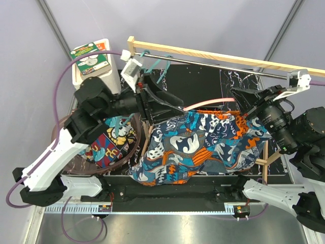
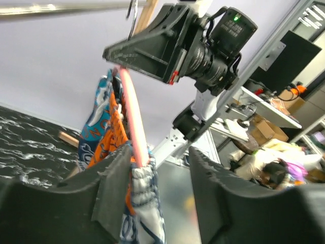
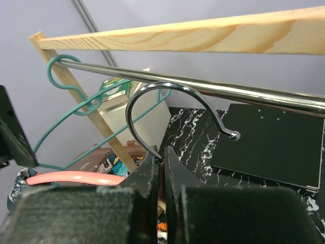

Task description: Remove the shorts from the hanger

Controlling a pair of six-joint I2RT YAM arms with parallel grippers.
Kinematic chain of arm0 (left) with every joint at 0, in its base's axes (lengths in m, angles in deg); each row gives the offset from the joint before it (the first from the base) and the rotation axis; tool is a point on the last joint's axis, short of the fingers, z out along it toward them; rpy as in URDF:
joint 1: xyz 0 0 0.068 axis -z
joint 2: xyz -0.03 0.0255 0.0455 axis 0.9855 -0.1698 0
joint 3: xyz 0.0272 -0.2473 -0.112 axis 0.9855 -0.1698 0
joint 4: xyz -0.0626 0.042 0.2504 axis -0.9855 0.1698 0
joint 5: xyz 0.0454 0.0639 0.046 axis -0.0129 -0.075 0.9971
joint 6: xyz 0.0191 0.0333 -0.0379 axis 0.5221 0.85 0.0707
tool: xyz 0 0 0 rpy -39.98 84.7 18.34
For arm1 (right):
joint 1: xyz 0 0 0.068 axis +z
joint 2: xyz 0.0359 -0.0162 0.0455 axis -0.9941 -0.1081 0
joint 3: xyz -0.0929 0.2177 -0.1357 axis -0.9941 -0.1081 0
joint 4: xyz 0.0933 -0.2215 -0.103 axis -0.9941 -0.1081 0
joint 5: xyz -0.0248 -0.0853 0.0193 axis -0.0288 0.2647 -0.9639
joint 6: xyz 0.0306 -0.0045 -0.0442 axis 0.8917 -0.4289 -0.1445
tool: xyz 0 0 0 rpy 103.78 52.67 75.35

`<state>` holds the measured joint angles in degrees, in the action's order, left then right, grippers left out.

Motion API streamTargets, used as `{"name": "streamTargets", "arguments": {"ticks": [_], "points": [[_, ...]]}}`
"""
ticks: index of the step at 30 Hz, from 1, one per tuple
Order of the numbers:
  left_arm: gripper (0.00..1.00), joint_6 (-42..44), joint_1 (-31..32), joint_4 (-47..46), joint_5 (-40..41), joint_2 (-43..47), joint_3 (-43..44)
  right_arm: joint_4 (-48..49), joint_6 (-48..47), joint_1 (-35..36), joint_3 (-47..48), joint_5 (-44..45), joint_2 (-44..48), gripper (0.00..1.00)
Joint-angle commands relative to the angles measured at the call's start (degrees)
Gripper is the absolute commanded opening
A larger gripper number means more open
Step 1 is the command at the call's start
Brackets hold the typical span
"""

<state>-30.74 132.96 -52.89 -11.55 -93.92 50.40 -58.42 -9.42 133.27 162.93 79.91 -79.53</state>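
Observation:
The teal, orange and white shorts [image 1: 203,142] hang from a pink hanger [image 1: 205,104] below the rack's metal rail [image 1: 213,62]. My left gripper [image 1: 175,104] is at the hanger's left end. In the left wrist view it [image 2: 161,151] stands open around the pink hanger arm [image 2: 131,107] and the bunched waistband [image 2: 139,188], which rest against the left finger. My right gripper [image 3: 163,152] is shut on the hanger's neck just below its metal hook [image 3: 152,91], which curves up beside the rail [image 3: 264,94]. The comic-print shorts [image 1: 106,147] lie in a brown basket [image 1: 133,147] on the left.
A bare teal hanger [image 1: 157,68] hangs on the rail near the rack's left wooden post [image 1: 131,43]. A wooden crossbar [image 1: 203,53] runs above the rail. A white box [image 1: 94,66] stands at the back left. The black marbled mat [image 1: 238,81] lies under the rack.

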Motion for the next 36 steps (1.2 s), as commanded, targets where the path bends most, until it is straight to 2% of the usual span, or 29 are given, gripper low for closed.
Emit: {"name": "streamTargets", "arguments": {"ticks": [1,6,15,22,29,36], "points": [[0.55,6.94,0.18,1.54,5.76,4.65,2.66,0.86,0.11,0.01,1.74,1.93,-0.09,0.0],[0.57,8.26,0.18,2.6,6.83,4.93,3.8,-0.38,-0.24,0.1,2.79,2.55,-0.36,0.0],[0.56,9.05,0.18,11.21,8.66,1.85,6.97,-0.38,-0.42,0.01,4.2,3.16,-0.53,0.0],[0.49,7.21,0.27,13.24,6.91,-1.4,9.17,-0.38,0.02,0.1,3.15,3.52,0.26,0.0],[0.38,5.89,0.44,13.24,5.33,-2.37,9.61,-0.29,0.11,0.1,2.8,3.43,0.26,0.0],[0.08,5.89,0.44,12.89,5.85,-2.37,9.87,-0.29,0.2,0.1,2.44,3.16,0.17,0.0]]}}
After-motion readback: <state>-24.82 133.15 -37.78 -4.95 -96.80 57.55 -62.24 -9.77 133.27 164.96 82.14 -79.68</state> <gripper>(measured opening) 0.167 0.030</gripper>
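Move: The shorts' waistband end, on the pink hanger's left tip, sits barely off the left hand's half-open fingers: about 2 cm ahead, 1 cm to the right and 2 cm below. The hanger's hook stem is roughly 14 cm to that hand's right, 4 cm ahead and 4 cm up; the metal rail runs some 14 cm ahead, 6 cm higher. From the right hand, that waistband end lies about 14 cm left, 4 cm back and 6 cm below. Leftward and up first, the left hand draws back along the hanger by about 4 cm each way with its fingers open, then returns to the right while sinking some 6 cm and easing forward about 3 cm. It comes down over the waistband at the hanger's tip and closes, pinching the cloth there. The right hand keeps its hold on the hook stem, giving about a centimetre to the right. ##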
